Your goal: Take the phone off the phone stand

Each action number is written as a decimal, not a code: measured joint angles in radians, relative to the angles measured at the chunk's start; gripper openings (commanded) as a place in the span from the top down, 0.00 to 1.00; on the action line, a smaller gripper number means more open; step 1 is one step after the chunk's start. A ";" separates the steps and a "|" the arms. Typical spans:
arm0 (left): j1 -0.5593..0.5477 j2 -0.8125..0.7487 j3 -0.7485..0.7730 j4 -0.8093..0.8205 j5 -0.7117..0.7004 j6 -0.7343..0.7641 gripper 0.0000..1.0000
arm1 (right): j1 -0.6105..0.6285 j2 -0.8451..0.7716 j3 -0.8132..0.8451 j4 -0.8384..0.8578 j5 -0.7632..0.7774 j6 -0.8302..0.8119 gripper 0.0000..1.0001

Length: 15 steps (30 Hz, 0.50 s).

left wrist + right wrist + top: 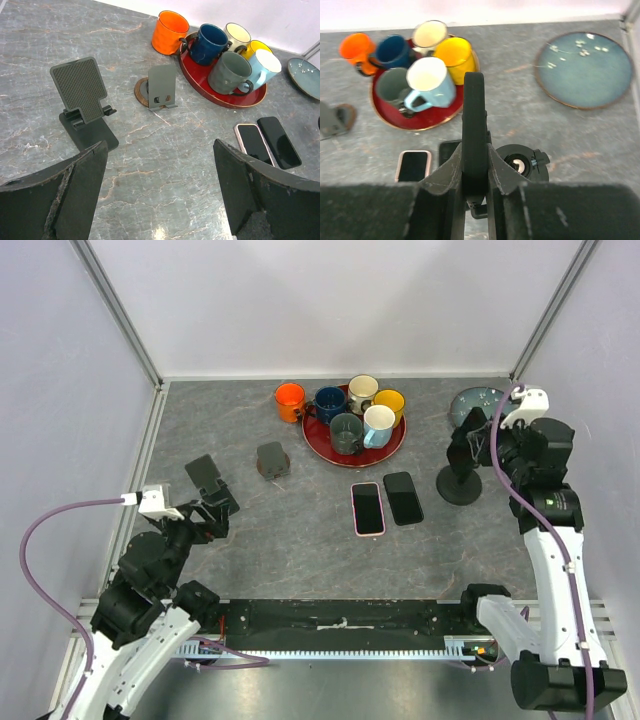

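A black phone (474, 115) stands on edge, upright over the round black base of the phone stand (525, 162). My right gripper (475, 167) is shut on its lower part, one finger on each face. In the top view the right gripper (472, 447) and the phone (457, 448) are above the stand's base (458, 488) at the right. Whether the phone still rests in the stand's cradle is hidden by my fingers. My left gripper (160, 150) is open and empty, well above the table at the left (208, 512).
A pink-cased phone (367, 508) and a black phone (403, 497) lie flat mid-table. A red tray (394, 445) with several mugs and an orange mug (289, 401) stand at the back. A blue plate (585, 69), a grey stand (162, 86) and a black folding stand (80, 95) are nearby.
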 measured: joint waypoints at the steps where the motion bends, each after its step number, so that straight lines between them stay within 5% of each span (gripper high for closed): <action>1: 0.004 0.000 0.000 0.000 0.000 0.000 0.08 | 0.016 0.000 0.002 0.013 -0.020 0.014 1.00; 6: 0.019 0.002 -0.002 0.000 0.000 0.000 0.08 | 0.165 0.018 0.002 0.077 -0.081 0.083 1.00; 15: 0.031 0.026 -0.002 0.000 -0.001 0.000 0.08 | 0.665 0.168 -0.010 0.283 0.012 0.127 1.00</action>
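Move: The right hand already grips the round-based phone stand by its plate, the base hanging clear of the table. The grey phone stand lies about 46 cm to its left, 12 cm farther out and 18 cm below. Some 22 cm lower than the hand are the black phone, 12 cm left and 2 cm ahead, the pink-edged phone, 20 cm left and 1 cm back, and the mug tray, 24 cm left and 24 cm ahead. From the left hand, the grey stand is 25 cm ahead, 12 cm right and 12 cm down. Keeping its pinch on the stand's plate, the right hand sweeps left at a quickening pace, some 22 cm, over the black phone and towards the grey phone stand. Its height stays nearly level while the wrist swings about 35 degrees counter-clockwise, and the fingers don't change their opening. ##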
